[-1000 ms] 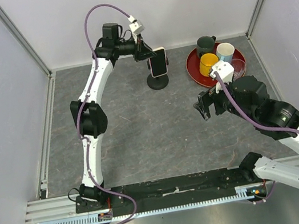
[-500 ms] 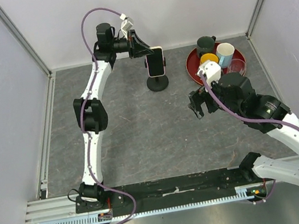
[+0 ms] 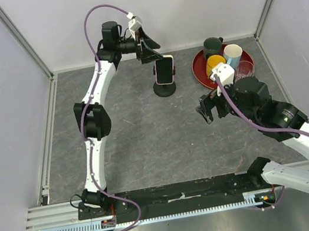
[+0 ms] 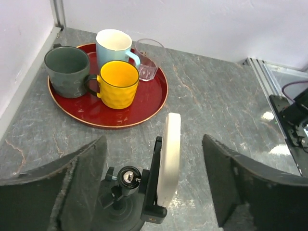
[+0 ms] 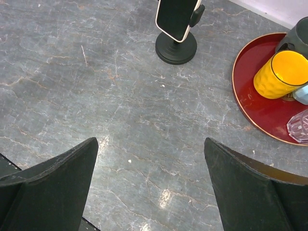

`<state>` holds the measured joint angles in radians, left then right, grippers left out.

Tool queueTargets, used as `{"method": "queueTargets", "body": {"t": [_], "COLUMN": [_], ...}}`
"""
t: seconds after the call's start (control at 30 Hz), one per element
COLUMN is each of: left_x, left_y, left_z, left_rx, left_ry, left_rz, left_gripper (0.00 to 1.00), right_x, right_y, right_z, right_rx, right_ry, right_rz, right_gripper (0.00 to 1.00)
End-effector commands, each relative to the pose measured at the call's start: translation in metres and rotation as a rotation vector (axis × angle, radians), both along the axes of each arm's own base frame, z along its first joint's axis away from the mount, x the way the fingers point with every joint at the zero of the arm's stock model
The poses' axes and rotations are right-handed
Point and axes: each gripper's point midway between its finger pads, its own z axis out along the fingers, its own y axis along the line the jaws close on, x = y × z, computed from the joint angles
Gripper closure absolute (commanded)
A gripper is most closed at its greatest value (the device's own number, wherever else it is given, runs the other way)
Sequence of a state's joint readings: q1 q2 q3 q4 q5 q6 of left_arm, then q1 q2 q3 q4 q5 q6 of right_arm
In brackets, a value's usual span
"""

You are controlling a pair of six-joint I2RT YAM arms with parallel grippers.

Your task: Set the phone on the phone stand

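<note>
The phone (image 3: 164, 69) stands upright in the cradle of the black phone stand (image 3: 165, 89) at the back of the table. In the left wrist view the phone's cream edge (image 4: 169, 159) leans against the stand's cradle (image 4: 153, 192). My left gripper (image 4: 154, 139) is open; its fingers stand well clear on either side of the phone and the stand. In the top view that left gripper (image 3: 155, 55) hovers just above and behind the phone. My right gripper (image 3: 207, 109) is open over bare table, and its wrist view shows the phone (image 5: 175, 17) and stand base (image 5: 175, 48) ahead of it.
A red tray (image 3: 197, 66) at the back right holds a yellow mug (image 3: 215, 66), a dark green mug (image 3: 212, 45), a white-and-blue mug (image 3: 232, 52) and a clear glass (image 3: 246, 67). Walls close in the back and both sides.
My left gripper has opened and let go of the phone, which now rests on the stand. The right arm has shifted slightly to the right.
</note>
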<state>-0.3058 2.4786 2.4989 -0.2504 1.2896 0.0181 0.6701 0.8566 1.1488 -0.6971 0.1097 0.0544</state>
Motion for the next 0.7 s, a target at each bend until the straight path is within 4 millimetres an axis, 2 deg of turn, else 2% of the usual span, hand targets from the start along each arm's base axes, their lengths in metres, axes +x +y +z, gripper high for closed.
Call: {"method": "queueTargets", "body": {"t": [0.0,0.07,0.1,0.17,0.2,0.23,0.27,0.3,0.33,0.37,0.4,0.43,0.47,0.5,0.53,0.57,0.6,0.63,0.67], "left_x": [-0.008,-0.008,-0.005,-0.009,-0.008,-0.016,-0.016,-0.017,-0.02,-0.031,-0.029,-0.031,-0.039,-0.033,-0.037,-0.045,-0.042,-0.048,-0.064], "left_y": [0.011,0.013,0.016,0.022,0.028,0.034,0.038,0.044,0.047,0.053,0.055,0.057,0.063,0.068,0.071,0.077,0.085,0.089,0.096], "left_z": [0.051,0.058,0.053,0.072,0.063,0.083,0.095,0.084,0.089,0.111,0.106,0.109,0.129,0.12,0.123,0.138,0.126,0.127,0.129], "left_rx": [-0.01,-0.007,0.004,-0.009,-0.005,-0.026,-0.054,-0.057,-0.073,-0.095,-0.101,-0.108,-0.134,-0.126,-0.128,-0.147,-0.133,-0.136,-0.145], "left_ry": [-0.12,-0.132,-0.113,-0.137,-0.082,-0.092,-0.13,-0.046,-0.047,-0.071,-0.036,-0.022,-0.017,0.03,0.047,0.061,0.112,0.12,0.151], "left_rz": [0.051,0.079,0.105,0.13,0.146,0.156,0.168,0.195,0.213,0.239,0.287,0.317,0.361,0.432,0.46,0.505,0.584,0.61,0.644], "left_gripper": [0.1,0.07,0.06,0.05,0.05,0.04,0.04,0.04,0.04,0.04,0.04,0.03,0.03,0.03,0.03,0.03,0.03,0.03,0.03], "right_x": [-0.001,-0.001,-0.002,-0.001,-0.001,-0.001,-0.002,-0.003,-0.004,-0.006,-0.008,-0.011,-0.012,-0.014,-0.014,-0.015,-0.015,-0.017,-0.017], "right_y": [0.003,0.003,0.003,0.002,0.004,0.006,0.006,0.007,0.007,0.005,0.003,0.001,-0.003,-0.009,-0.011,-0.013,-0.018,-0.021,-0.023], "right_z": [0.01,0.009,0.009,0.006,0.003,0.002,-0.004,-0.008,-0.01,-0.016,-0.021,-0.025,-0.027,-0.03,-0.031,-0.031,-0.029,-0.028,-0.027], "right_rx": [0.048,0.054,0.066,0.071,0.081,0.086,0.081,0.08,0.096,0.089,0.087,0.1,0.104,0.113,0.138,0.154,0.166,0.173,0.201], "right_ry": [-0.023,-0.014,-0.008,0.008,0.028,0.044,0.074,0.1,0.125,0.148,0.161,0.179,0.184,0.18,0.186,0.191,0.184,0.188,0.2], "right_rz": [0.002,0.001,-0.009,-0.025,-0.033,-0.034,-0.039,-0.047,-0.061,-0.071,-0.085,-0.106,-0.122,-0.151,-0.181,-0.202,-0.23,-0.247,-0.278], "right_gripper": [0.02,0.02,0.02,0.02,0.02,0.02,0.02,0.02,0.02,0.02,0.02,0.02,0.02,0.02,0.02,0.02,0.02,0.02,0.02]}}
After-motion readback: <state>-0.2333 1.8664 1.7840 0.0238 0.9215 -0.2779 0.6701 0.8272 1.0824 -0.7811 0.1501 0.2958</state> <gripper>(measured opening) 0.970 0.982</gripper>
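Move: Just below the left hand's open fingers stands the phone, its middle about 8 cm lower, some 4 cm to the right and 2 cm back. The phone stand is 4 cm to the right of this hand, level with it forward-wise and about 16 cm down; the yellow mug is some 25 cm right, 2 cm farther out and 17 cm lower. From the idle right hand, the phone lies about 25 cm ahead, 13 cm left and 11 cm below. The left hand backs off from the standing phone with its fingers spreading the last bit to fully open, first rising a couple of centimetres, then sweeping left and up and somewhat back, about 12 cm in all, while it turns some 25 degrees counter-clockwise so the fingers swing towards the far wall. The right hand, open and empty, stays nearly in place at first, then sinks about 4 cm, easing slightly back and tipping its fingers down. ##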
